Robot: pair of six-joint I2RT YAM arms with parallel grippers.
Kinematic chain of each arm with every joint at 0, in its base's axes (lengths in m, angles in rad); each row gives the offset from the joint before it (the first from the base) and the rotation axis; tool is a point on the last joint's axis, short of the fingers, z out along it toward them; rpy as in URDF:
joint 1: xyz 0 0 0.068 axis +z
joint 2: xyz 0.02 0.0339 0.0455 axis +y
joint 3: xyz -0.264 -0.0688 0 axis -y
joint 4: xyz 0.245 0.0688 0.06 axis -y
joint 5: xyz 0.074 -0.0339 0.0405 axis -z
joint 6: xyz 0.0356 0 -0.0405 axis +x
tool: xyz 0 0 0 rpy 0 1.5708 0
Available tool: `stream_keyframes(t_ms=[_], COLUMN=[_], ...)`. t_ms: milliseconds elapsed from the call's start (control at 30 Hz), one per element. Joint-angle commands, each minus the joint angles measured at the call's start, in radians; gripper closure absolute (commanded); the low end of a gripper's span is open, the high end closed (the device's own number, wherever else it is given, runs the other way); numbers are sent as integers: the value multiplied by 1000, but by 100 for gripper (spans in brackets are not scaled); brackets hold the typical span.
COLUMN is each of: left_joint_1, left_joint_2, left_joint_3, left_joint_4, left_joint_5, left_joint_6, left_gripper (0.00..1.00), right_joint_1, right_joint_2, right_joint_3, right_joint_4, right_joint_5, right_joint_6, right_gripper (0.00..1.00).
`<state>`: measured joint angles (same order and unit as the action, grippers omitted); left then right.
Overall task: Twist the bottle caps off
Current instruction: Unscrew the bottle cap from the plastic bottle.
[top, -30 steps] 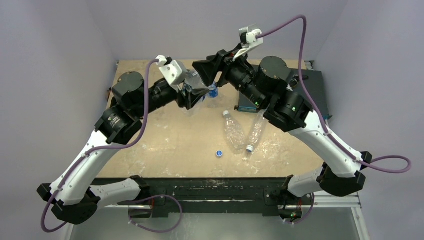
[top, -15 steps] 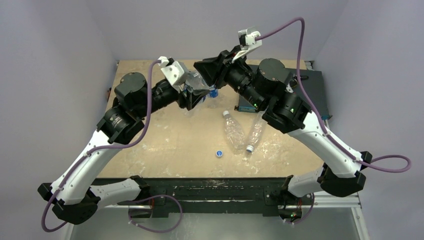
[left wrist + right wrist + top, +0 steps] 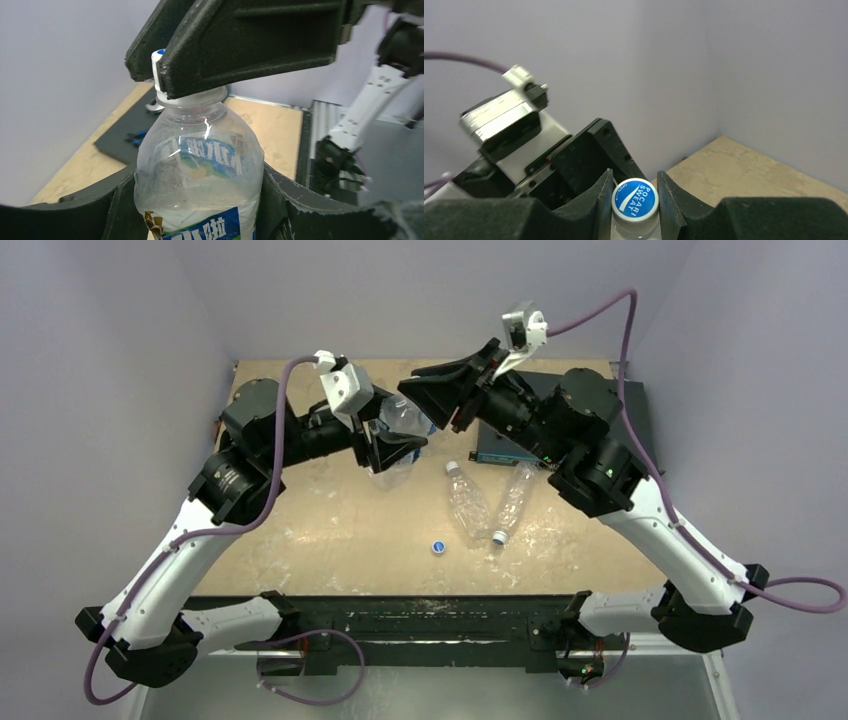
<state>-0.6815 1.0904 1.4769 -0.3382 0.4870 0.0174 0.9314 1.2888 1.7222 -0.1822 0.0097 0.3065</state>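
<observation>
A clear bottle (image 3: 200, 170) with a blue, white and green label is held tilted off the table, my left gripper (image 3: 200, 210) shut around its body. In the top view this bottle (image 3: 403, 420) sits between the two wrists. Its bottle cap (image 3: 635, 199), white with a blue top, is clamped between the pads of my right gripper (image 3: 635, 202), which comes at it from the side. In the left wrist view the cap (image 3: 159, 57) shows only as a sliver behind the right gripper's fingers (image 3: 250, 45).
Two unlabelled crinkled bottles (image 3: 467, 502) (image 3: 510, 505) lie side by side on the tan tabletop (image 3: 330, 520). A loose blue cap (image 3: 438, 547) rests nearer the front edge. A dark flat box (image 3: 625, 405) sits at the back right.
My right gripper has closed on the cap. Both wrists and the held bottle have shifted slightly toward the front edge, and the right arm's wrist has turned.
</observation>
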Motion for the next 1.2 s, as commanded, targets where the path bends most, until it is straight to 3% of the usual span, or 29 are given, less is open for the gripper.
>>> stream_keyframes(t_ms=[0, 267, 467, 667, 800, 867, 933, 1000, 1100, 1167], left_joint_1=[-16, -16, -15, -16, -16, -15, -15, -15, -16, -15], left_joint_2=[-3, 24, 30, 23, 18, 16, 17, 17, 6, -1], left_joint_3=[73, 75, 47, 40, 40, 60, 88, 104, 98, 78], left_joint_4=[82, 193, 301, 322, 316, 236, 107, 22, -26, -35], left_joint_5=[320, 618, 749, 765, 736, 690, 613, 491, 261, 125], left_joint_6=[-113, -303, -442, -472, -439, -344, -224, -114, 5, 82], left_gripper=[100, 100, 100, 100, 100, 100, 100, 100, 100, 100], right_joint_1=[-102, -156, -187, -193, -196, -197, -197, -197, -196, -192], right_joint_2=[-66, -72, -68, -57, -63, -74, -86, -108, -100, -72], right_joint_3=[-97, -99, -121, -123, -122, -109, -72, -60, -18, 19], right_joint_4=[175, 260, 369, 363, 296, 241, 150, 116, 79, 34], right_joint_5=[-280, -654, -888, -943, -855, -750, -618, -496, -355, -272], right_joint_6=[28, 53, 122, 123, 81, 44, -2, -15, 3, 18], right_gripper=[100, 100, 100, 100, 99, 79, 44, 23, 7, 4])
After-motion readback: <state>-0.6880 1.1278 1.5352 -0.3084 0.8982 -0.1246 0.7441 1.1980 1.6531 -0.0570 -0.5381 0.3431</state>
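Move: The left hand grips the bottle body, with the cap about 9 cm above that hand's point, 2 cm to its right and 2 cm ahead. The right fingers are already shut on the cap, level with their point; the held bottle's middle is roughly 12 cm below, 2 cm back and 2 cm left. On the table, some 48 cm below the right hand, a loose blue cap lies 5 cm back and 4 cm right, a clear bottle 5 cm ahead and 10 cm right. Back towards the bases both hands swing together about 11 cm, rising a little, the right still pinching the cap and turning counter-clockwise some 40 degrees while the left, keeping its hold on the bottle, turns clockwise as much, to unscrew it. Then the right opens wide around the cap, and both come partway forward again, unwinding about half their turns. ##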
